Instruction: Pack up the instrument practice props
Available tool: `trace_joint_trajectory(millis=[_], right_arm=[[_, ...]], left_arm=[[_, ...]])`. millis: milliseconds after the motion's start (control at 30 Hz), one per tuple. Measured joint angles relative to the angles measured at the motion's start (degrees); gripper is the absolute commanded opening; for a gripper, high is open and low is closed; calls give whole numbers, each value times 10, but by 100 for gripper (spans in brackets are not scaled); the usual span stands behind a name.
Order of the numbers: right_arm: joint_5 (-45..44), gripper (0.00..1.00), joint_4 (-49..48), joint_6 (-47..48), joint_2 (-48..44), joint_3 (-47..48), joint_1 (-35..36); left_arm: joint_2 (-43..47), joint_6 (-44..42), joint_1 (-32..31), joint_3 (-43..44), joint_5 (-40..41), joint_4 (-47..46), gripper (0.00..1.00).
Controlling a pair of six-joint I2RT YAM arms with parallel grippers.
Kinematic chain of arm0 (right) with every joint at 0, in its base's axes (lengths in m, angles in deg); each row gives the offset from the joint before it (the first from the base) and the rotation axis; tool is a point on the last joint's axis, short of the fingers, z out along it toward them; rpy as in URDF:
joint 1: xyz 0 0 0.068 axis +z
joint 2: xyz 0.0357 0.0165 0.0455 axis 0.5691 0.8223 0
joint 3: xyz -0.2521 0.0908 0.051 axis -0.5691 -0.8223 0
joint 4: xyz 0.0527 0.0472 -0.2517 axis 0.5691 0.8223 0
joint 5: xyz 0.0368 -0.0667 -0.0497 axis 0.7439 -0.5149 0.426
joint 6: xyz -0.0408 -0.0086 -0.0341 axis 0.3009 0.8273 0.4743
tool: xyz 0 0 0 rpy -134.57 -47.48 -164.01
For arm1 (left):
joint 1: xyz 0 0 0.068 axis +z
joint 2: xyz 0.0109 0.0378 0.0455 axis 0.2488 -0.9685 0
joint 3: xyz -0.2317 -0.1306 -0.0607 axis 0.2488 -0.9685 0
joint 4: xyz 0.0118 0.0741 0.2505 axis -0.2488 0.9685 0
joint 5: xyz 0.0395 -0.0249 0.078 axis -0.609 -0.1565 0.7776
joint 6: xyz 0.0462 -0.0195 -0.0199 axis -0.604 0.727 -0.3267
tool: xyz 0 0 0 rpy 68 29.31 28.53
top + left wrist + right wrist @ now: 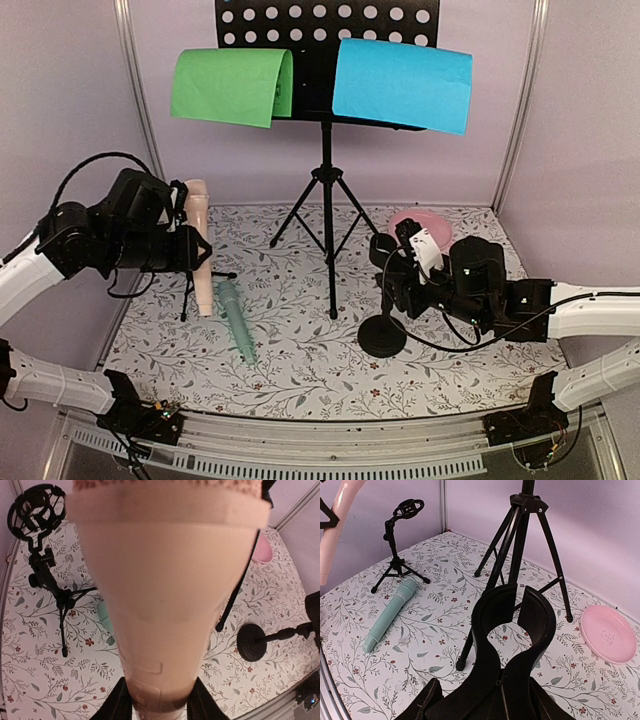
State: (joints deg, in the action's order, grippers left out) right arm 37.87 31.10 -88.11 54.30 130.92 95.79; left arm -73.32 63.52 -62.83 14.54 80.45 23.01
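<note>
The black perforated music rack (327, 40) stands on tripod legs (520, 555) at the back, with a green sheet (230, 87) and a blue sheet (402, 85) draped on it. My left gripper (198, 250) is shut on the pink microphone (165, 590) and holds it upright above the mat. The mint microphone (235, 320) lies on the mat; it also shows in the right wrist view (390, 615). A small tripod mic support (45, 565) stands at the left. My right gripper (405, 268) is shut on the clip (515, 625) of the round-base mic support (382, 338).
A round pink plate (425, 225) sits at the back right behind the right arm, also in the right wrist view (609, 632). Purple walls and metal posts close in the floral mat (300, 370) on three sides.
</note>
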Motion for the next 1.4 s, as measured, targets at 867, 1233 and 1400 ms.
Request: trace_joint_trajectory(millis=[867, 1233, 1400], right_arm=[[-77, 94, 75, -64, -24, 37, 0], [-76, 95, 103, -69, -37, 104, 0], [-71, 98, 108, -69, -47, 111, 0]], left_arm=[[-16, 87, 197, -287, -269, -114, 0], [-94, 62, 219, -312, -280, -165, 0], [-130, 61, 224, -332, -290, -191, 2]])
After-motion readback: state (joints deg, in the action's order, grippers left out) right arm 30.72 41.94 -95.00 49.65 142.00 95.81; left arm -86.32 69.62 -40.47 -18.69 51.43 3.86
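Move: My left hand holds the pink microphone. Its place on the table is about 25 cm below, 4 cm left and 1 cm back; the green microphone lies some 25 cm below, 3 cm right and 1 cm ahead, the small tripod about 19 cm ahead, 10 cm left. My right hand grips the mic stand's clip, its round base 20 cm below and 1 cm left; the music stand's near foot is 7 cm ahead, 14 cm left. I take my left hand down about 25 cm, edging a little left, and tip its fingers some 35 degrees steeper so the still-pinched pink microphone levels out close to the table on the green one's left. Meanwhile my right hand shifts slightly right, opens wide to let go of the stand's clip, then rises clear by about 8 cm. ##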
